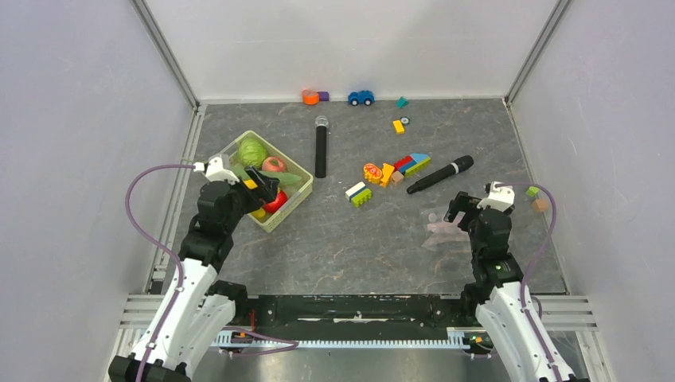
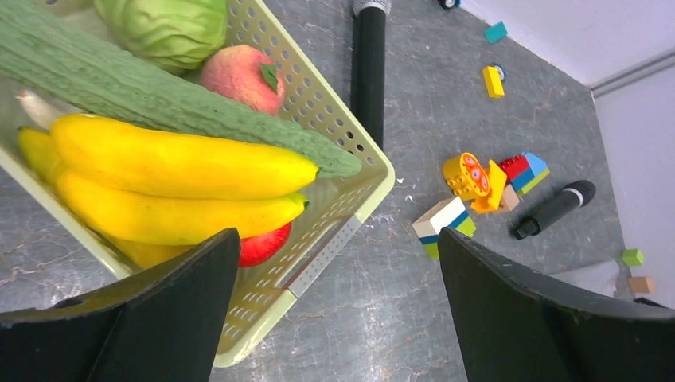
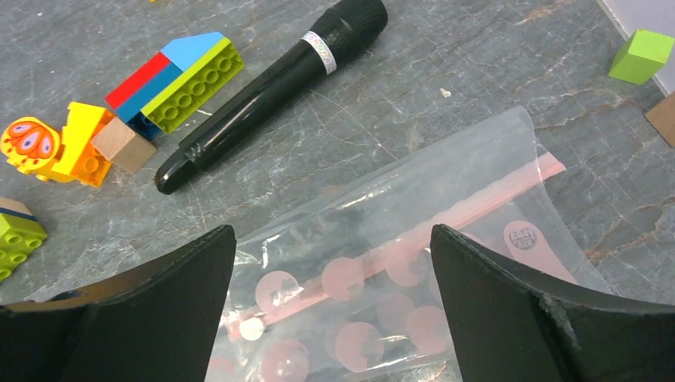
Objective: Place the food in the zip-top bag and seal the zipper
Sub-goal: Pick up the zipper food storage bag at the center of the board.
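The food lies in a pale green basket (image 1: 293,204) at the left: a cabbage (image 1: 252,151), a pinkish fruit (image 1: 274,165), yellow bananas (image 2: 175,163), a long bumpy green vegetable (image 2: 159,95) and a red tomato (image 2: 267,245) under the bananas. My left gripper (image 2: 336,239) hangs open over the basket's near right corner, holding nothing. The zip-top bag (image 3: 374,199) lies flat and empty at the right, with pink dots on it. Its pink zipper (image 3: 477,205) runs diagonally. My right gripper (image 3: 333,235) stands open just above the bag, the zipper strip running across the gap from one finger towards the other.
Two black microphones (image 1: 321,147) (image 1: 440,174) lie mid-table. Coloured building blocks (image 1: 394,169) are scattered between them, and a blue toy car (image 1: 360,97) sits by the back wall. A green cube (image 3: 641,56) lies right of the bag. Walls close in the table on three sides.
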Controlling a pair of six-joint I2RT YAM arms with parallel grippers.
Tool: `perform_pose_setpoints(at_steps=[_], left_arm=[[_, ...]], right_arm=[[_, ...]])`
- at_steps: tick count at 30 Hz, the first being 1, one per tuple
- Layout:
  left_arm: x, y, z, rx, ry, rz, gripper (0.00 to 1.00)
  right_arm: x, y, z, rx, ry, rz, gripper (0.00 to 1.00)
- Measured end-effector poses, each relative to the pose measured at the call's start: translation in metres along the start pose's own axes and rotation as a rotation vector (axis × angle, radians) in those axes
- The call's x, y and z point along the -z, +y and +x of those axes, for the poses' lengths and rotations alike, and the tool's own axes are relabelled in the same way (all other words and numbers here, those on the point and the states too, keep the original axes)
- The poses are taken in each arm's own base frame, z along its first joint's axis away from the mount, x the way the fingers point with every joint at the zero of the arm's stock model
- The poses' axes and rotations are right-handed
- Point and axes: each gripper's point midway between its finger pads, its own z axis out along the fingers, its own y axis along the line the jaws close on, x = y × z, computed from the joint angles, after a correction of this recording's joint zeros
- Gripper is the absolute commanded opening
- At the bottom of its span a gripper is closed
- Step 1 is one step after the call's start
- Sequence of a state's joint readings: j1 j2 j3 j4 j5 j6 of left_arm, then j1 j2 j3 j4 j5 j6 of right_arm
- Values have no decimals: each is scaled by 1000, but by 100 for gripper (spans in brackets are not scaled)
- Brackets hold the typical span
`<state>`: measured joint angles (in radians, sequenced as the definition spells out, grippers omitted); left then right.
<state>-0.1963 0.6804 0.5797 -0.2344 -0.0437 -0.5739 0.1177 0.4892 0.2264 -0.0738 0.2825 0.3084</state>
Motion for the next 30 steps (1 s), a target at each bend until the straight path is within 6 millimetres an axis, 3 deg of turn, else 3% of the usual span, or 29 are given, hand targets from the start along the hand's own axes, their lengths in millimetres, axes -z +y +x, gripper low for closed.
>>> perform_pose_setpoints(at_steps=[7, 14, 21, 25, 30], left_arm=[[-1, -6, 9, 0, 35, 42, 100], [-2, -14, 11, -1, 46, 93, 100], [-2, -18, 13, -12, 48, 121, 100], [-3, -18, 13, -15, 49, 124, 100], [-3, -19, 14, -16, 48, 130, 100]], right_arm=[[2, 19, -12, 28, 19, -95, 98], [-5, 73, -12, 138, 207, -345, 98], [-8, 119, 10, 373, 393, -374, 98], [-5, 129, 11, 503, 411, -303, 98], [-2, 116, 25, 658, 464, -142, 98]])
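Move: The zip-top bag lies flat beneath the right gripper, its middle about 11 cm down, 3 cm back and 3 cm to the right. The black microphone is some 11 cm ahead and 4 cm left, the red and blue blocks about 14 cm ahead and 13 cm left, and the green cube 6 cm ahead and 21 cm right. From the left gripper, the bag is roughly 53 cm right, 5 cm back and 20 cm below. Swing the right gripper about 12 cm to the left, away from the bag's middle and out past its left edge, arcing slightly forward and up before sinking. Turn it counter-clockwise first, then roll its left side down while tipping the open fingers some 25 degrees further towards the table, touching nothing. Let the left gripper drift a couple of centimetres right, still open. ##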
